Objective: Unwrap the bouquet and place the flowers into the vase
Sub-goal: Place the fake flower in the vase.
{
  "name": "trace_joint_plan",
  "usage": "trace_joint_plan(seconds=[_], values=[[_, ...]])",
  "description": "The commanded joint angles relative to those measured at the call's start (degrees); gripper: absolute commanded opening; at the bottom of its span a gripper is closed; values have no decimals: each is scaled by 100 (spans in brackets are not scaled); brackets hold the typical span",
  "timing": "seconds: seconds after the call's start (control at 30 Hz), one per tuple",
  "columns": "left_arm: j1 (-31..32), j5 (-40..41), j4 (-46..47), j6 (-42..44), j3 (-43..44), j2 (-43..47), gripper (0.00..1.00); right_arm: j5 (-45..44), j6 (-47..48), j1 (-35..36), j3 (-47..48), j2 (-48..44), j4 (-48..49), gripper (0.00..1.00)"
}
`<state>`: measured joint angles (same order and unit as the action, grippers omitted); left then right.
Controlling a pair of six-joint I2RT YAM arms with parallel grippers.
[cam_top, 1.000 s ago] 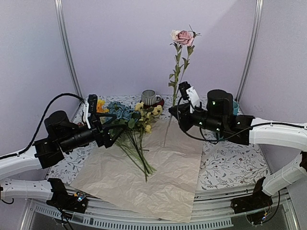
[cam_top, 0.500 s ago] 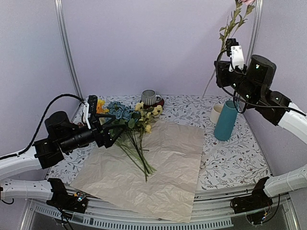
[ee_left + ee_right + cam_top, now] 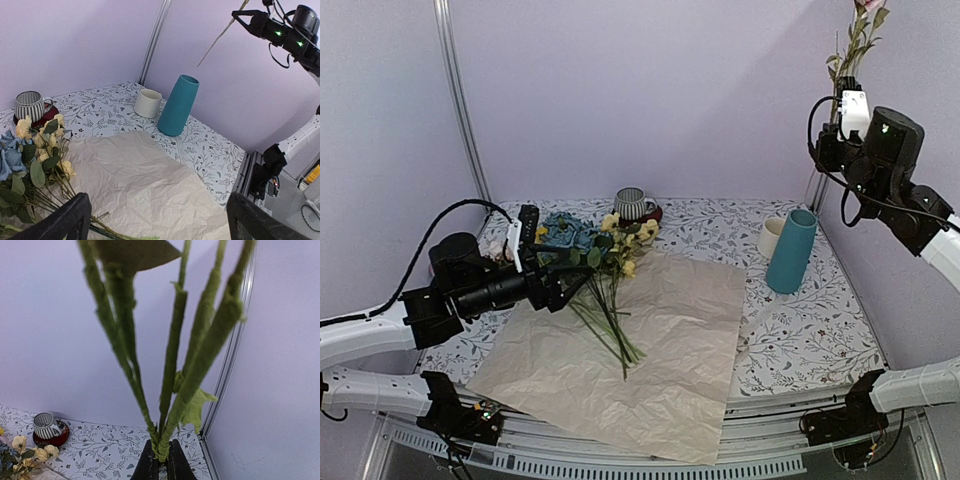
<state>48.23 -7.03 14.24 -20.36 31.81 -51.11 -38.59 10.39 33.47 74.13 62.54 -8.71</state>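
The flowers lie loose in a bunch on the spread, crinkled wrapping paper, blooms toward the back left. My left gripper stands open well above the table, its dark fingers wide apart in the left wrist view, with paper between them. My right gripper is raised high at the right, shut on the green stem of a pink rose whose bloom reaches the frame's top. The teal vase stands upright below and a little left of that gripper.
A cream mug stands just left of the vase. A striped grey cup on a red saucer sits at the back. Metal frame posts rise at both back corners, one close beside the raised rose.
My right arm has carried the rose from over the table's middle up and to the right, high above the vase. My left gripper has shifted slightly right over the stems.
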Motion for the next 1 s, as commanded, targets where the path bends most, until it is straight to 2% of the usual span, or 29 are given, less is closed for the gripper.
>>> trace_joint_plan(seconds=[0.0, 0.17, 0.47, 0.67, 0.97], values=[[-22, -37, 85, -62, 6, 15, 96, 263, -364, -211, -334, 15, -184, 2], [-20, 5, -1, -75, -12, 102, 96, 976, -713, -860, -645, 240, -97, 2], [-20, 97, -32, -72, -62, 190, 96, 1428, -1107, -1420, -914, 640, 16, 2], [-22, 248, -79, -76, -77, 198, 97, 1747, -1610, -1594, -1101, 925, -198, 3], [-23, 257, -84, -31, -112, 208, 98, 1763, -1904, -1649, -1243, 1429, -385, 10]])
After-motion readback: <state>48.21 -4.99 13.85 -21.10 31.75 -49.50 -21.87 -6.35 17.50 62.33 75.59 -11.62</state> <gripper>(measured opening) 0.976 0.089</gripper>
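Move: The stems pinched in the right gripper are bound for the teal vase, whose middle lies about 10 cm ahead of that hand, 3 cm to its right and some 34 cm below; the mouth is only about 23 cm below. The white mug stands roughly 10 cm beyond the vase and a touch to the left of it, and the spread wrapping paper centres about 36 cm left of the hand and 10 cm back. From the idle left hand the vase is some 50 cm right, 23 cm ahead and 14 cm below. Lower the right gripper some 19 cm onto the teal vase while reaching about 8 cm forward and drifting slightly right, so the stems go down into its mouth. Tip the fingers downward about 25 degrees on the way, steepest near the end, and stop just above the rim, still holding the stems while the squeeze starts to ease. ##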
